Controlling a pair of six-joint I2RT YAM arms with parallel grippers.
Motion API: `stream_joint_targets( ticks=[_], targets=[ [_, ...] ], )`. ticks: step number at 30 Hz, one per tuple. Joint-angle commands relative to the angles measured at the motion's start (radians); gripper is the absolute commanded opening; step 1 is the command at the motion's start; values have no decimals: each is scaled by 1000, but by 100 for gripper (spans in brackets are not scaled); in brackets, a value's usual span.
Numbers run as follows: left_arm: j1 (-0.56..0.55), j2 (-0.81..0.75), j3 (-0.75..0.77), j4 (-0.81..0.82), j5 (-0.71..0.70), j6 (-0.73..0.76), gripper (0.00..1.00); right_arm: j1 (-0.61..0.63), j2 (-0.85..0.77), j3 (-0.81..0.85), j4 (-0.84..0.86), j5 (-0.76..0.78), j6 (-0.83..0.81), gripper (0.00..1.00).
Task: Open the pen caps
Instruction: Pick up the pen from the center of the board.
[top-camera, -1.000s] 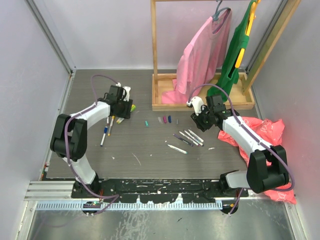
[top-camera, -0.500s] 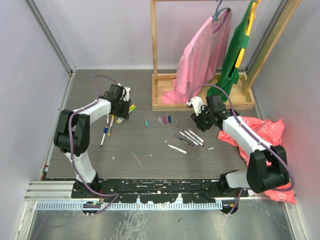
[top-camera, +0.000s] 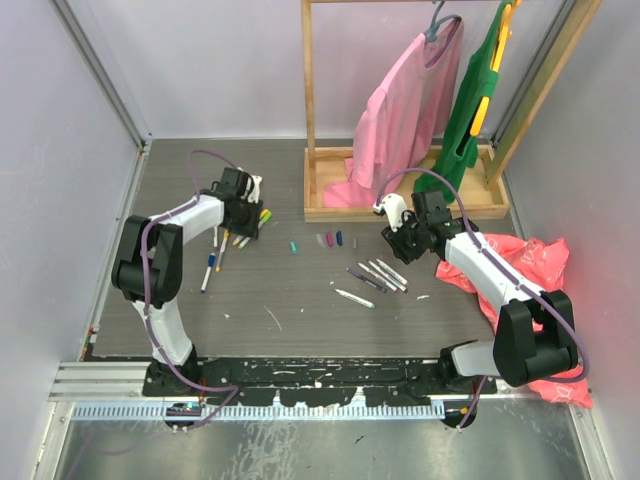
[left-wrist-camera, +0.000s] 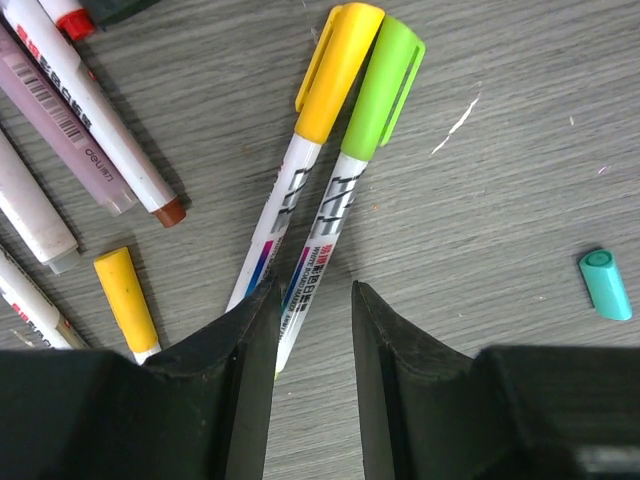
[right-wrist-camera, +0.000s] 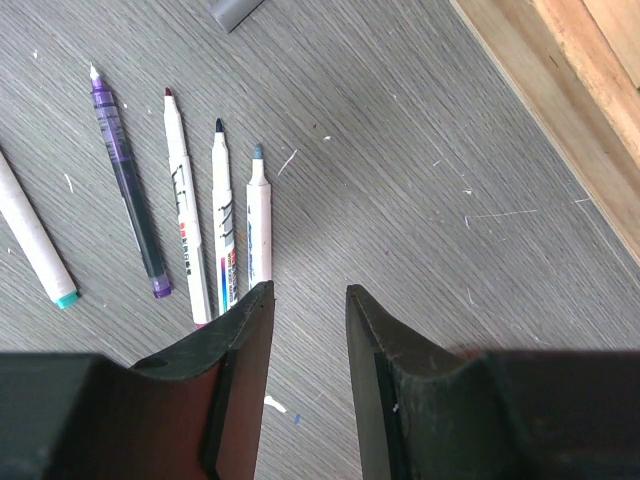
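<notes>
Two capped pens lie side by side, one with a yellow cap (left-wrist-camera: 338, 55) and one with a green cap (left-wrist-camera: 385, 85). My left gripper (left-wrist-camera: 313, 290) is open low over them. The green-capped pen's white barrel (left-wrist-camera: 318, 255) runs into the gap beside the left finger, with free room on its other side. A loose teal cap (left-wrist-camera: 605, 285) lies to the right. My right gripper (right-wrist-camera: 308, 290) is open and empty beside several uncapped pens (right-wrist-camera: 222, 220). From above, several loose caps (top-camera: 328, 239) lie in a row between my left gripper (top-camera: 248, 215) and my right gripper (top-camera: 392, 232).
More pens (left-wrist-camera: 95, 100) lie left of the left gripper. A single pen (top-camera: 354, 298) lies nearer the front. A wooden rack (top-camera: 400, 210) with pink (top-camera: 400, 110) and green (top-camera: 470, 110) garments stands at the back. A red cloth (top-camera: 530, 260) lies on the right.
My left arm has moved down a little, bringing its gripper onto the yellow and green pens. The right arm has not moved.
</notes>
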Motion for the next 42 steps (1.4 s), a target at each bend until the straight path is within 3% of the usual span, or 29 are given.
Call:
stream_joint_targets(
  ticks=[1,14,25,32,42],
  targets=[
    [7,6,40,-21,17,-2,36,2,-7,10,10,-21,-9,41],
    [7,20,49,-46,82,-14,21,1,-7,9,7,-22,-10,41],
    [-8,54,64,-76,85,-15,23,3,-9,10,8,-24,-10,41],
    [-25,45,70,-90,93,-10,2,2,-10,11,6,-27,-10,41],
    [-105,-85,12,-52,120,-18,0,2,-20,14,-3,-55,-15,41]
  ],
)
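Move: The green-capped pen lies diagonally on the board, its tail between the left fingers and its middle about 3 cm ahead of that hand, 2 cm to the right and 1 cm below. The yellow-capped pen lies alongside, about 1 cm left of the green one and 1 cm farther out. A loose teal cap is some 11 cm right of the left hand and 2 cm back. From the right hand, the green pen is about 34 cm left, 10 cm ahead and 7 cm down. The green-capped pen is pinched near its tail as the left hand eases slightly down, back and right while its fingers close. The hand then speeds up, carrying the pen rightward and somewhat back towards the teal cap, roughly 4.5 cm right in all and 2.5 cm back, nearly level. ##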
